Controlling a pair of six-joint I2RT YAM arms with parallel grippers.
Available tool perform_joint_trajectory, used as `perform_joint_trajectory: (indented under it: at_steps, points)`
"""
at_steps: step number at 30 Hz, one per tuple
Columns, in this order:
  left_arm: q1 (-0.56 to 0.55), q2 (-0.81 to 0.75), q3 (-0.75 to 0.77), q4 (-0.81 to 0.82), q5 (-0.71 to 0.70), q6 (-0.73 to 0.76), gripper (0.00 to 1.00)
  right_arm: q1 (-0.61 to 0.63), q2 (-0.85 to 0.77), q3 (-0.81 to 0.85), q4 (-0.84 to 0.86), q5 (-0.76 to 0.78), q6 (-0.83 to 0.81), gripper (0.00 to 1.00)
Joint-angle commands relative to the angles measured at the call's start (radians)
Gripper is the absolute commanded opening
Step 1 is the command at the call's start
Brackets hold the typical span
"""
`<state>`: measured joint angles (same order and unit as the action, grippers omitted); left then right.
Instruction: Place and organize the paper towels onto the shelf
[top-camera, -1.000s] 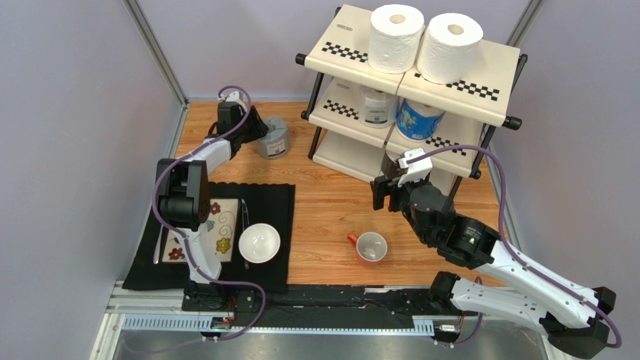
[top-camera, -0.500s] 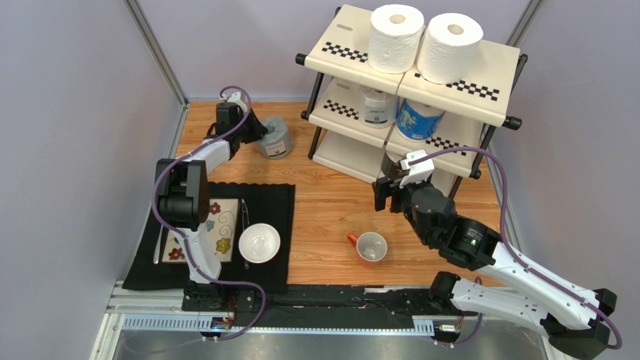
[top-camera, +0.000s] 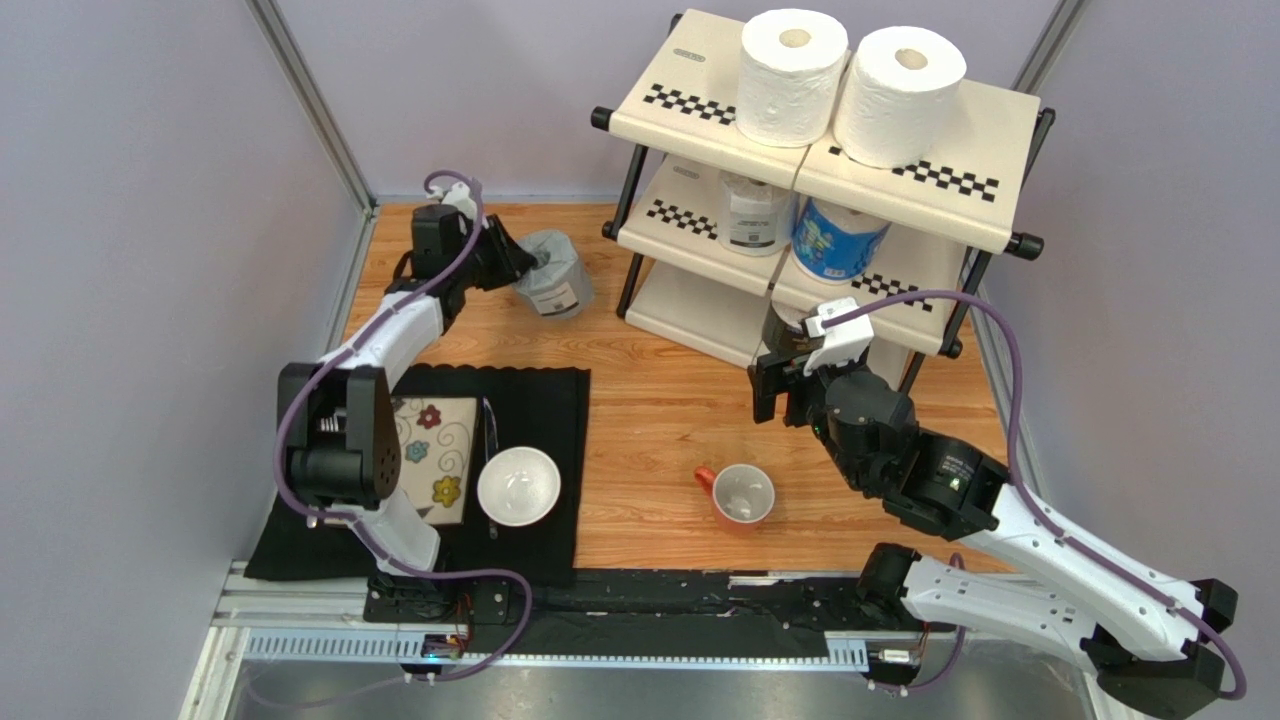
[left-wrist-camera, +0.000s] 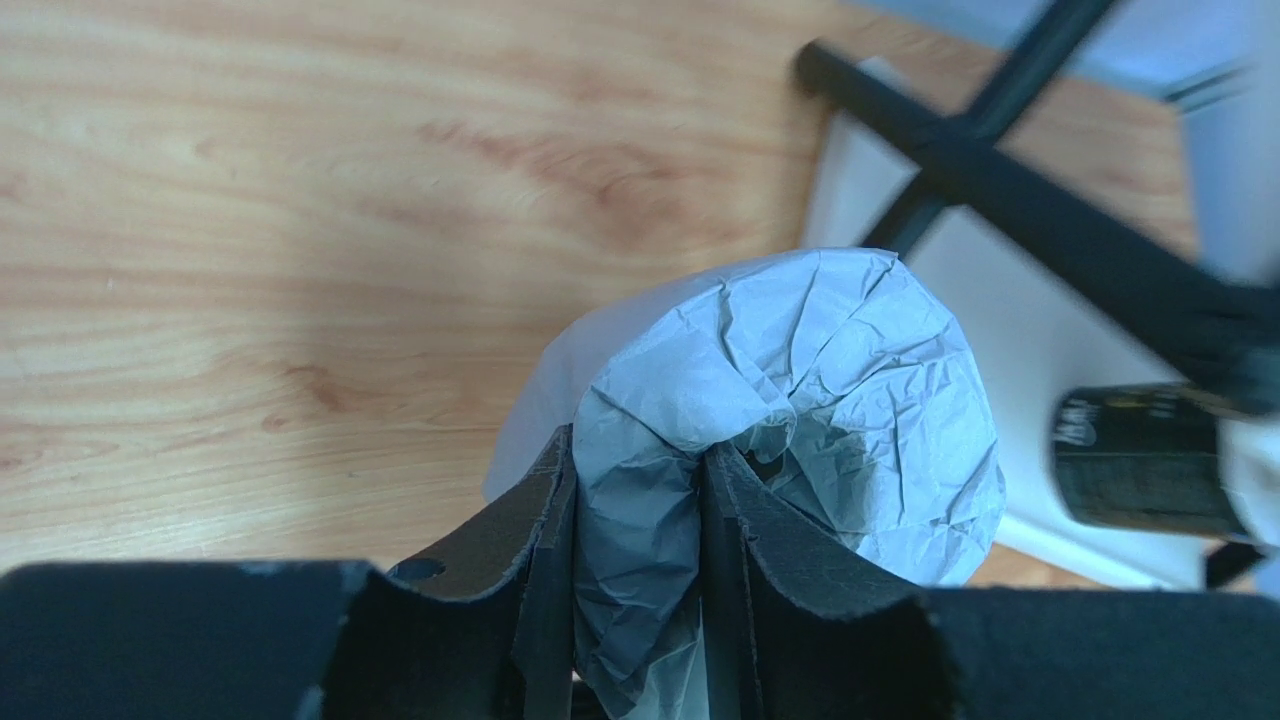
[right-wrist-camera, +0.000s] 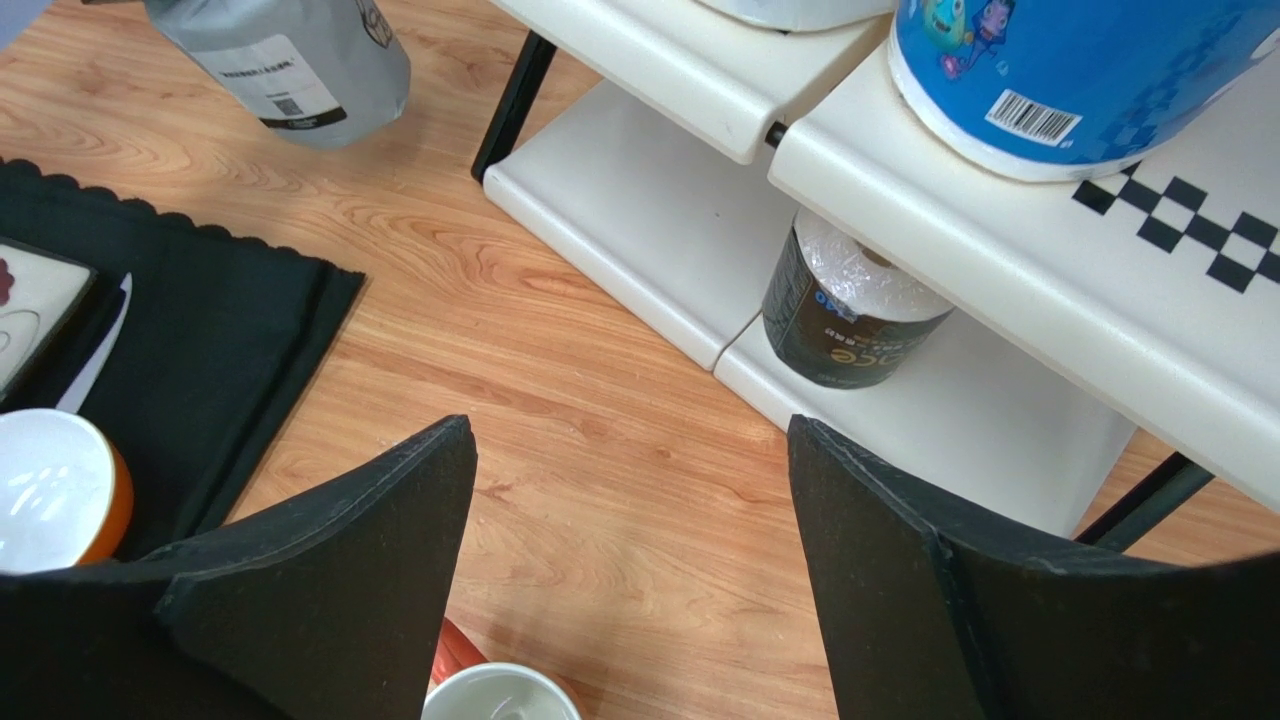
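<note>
My left gripper (top-camera: 520, 269) is shut on the crumpled wrapper at the top of the grey paper towel roll (top-camera: 555, 279), which tilts over the wooden table left of the shelf (top-camera: 995, 143). In the left wrist view the jaws pinch a fold of this grey roll (left-wrist-camera: 819, 383). Two white rolls (top-camera: 792, 75) (top-camera: 899, 93) stand on the top tier. A clear-white roll (top-camera: 754, 210) and a blue roll (top-camera: 834, 237) sit on the middle tier. A black roll (right-wrist-camera: 849, 308) stands on the bottom tier. My right gripper (top-camera: 772, 395) hangs open in front of the shelf, holding nothing.
An orange mug (top-camera: 739, 494) stands upright on the wood near the right arm. A white bowl (top-camera: 519, 485) and a floral plate (top-camera: 413, 450) rest on a black mat (top-camera: 534, 393) at front left. Grey walls close in both sides.
My left gripper has shut on the grey roll's wrapper and drawn it slightly right, tilting it. The left arm's elbow has swung left. The right arm has barely moved.
</note>
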<state>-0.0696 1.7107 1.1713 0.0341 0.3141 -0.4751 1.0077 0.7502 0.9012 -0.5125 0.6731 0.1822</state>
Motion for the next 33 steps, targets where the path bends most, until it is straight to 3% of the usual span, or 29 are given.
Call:
perform_joint_trajectory:
  at_steps: [1, 9, 16, 24, 33]
  points:
    - [-0.001, -0.189, -0.012, 0.041, 0.092, -0.031, 0.25, 0.003, -0.015, 0.070, -0.015, 0.010, 0.026, 0.80]
    - [-0.056, -0.457, -0.247, 0.047, 0.126, -0.049, 0.25, 0.003, -0.026, 0.084, -0.029, -0.003, 0.060, 0.80]
    - [-0.314, -0.615, -0.453, 0.111, -0.050, -0.020, 0.25, 0.003, -0.020, 0.091, -0.058, 0.008, 0.057, 0.80]
    - [-0.441, -0.548, -0.513, 0.131, -0.113, 0.012, 0.25, 0.003, -0.026, 0.071, -0.066, 0.003, 0.066, 0.80]
    - [-0.501, -0.470, -0.579, 0.224, -0.102, -0.019, 0.27, 0.005, -0.009, 0.058, -0.067, 0.010, 0.049, 0.80]
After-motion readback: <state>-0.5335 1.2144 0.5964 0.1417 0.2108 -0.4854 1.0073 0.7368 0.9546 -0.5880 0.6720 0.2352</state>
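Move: The grey-wrapped roll is already pinched by its top wrap in the left fingers. The open table it is taken to lies about 21 cm back, 23 cm right and 14 cm below. The bottom shelf's near left corner is some 16 cm right and 2 cm back; the orange mug about 33 cm back, 33 cm right; the white bowl 30 cm back, 1 cm left. From the right hand, that spot is roughly 5 cm ahead, 17 cm left, 26 cm below. The grey-wrapped roll, kept pinched by its wrap, is lifted about 10 cm while the left hand starts drawing back, then carried back and right past the shelf's left corner as it sinks again, some 20 cm back and 12 cm right in all. The fingers keep their hold while the wrist turns about 20 degrees clockwise, and the last few centimetres are a slow lowering towards the open table. ##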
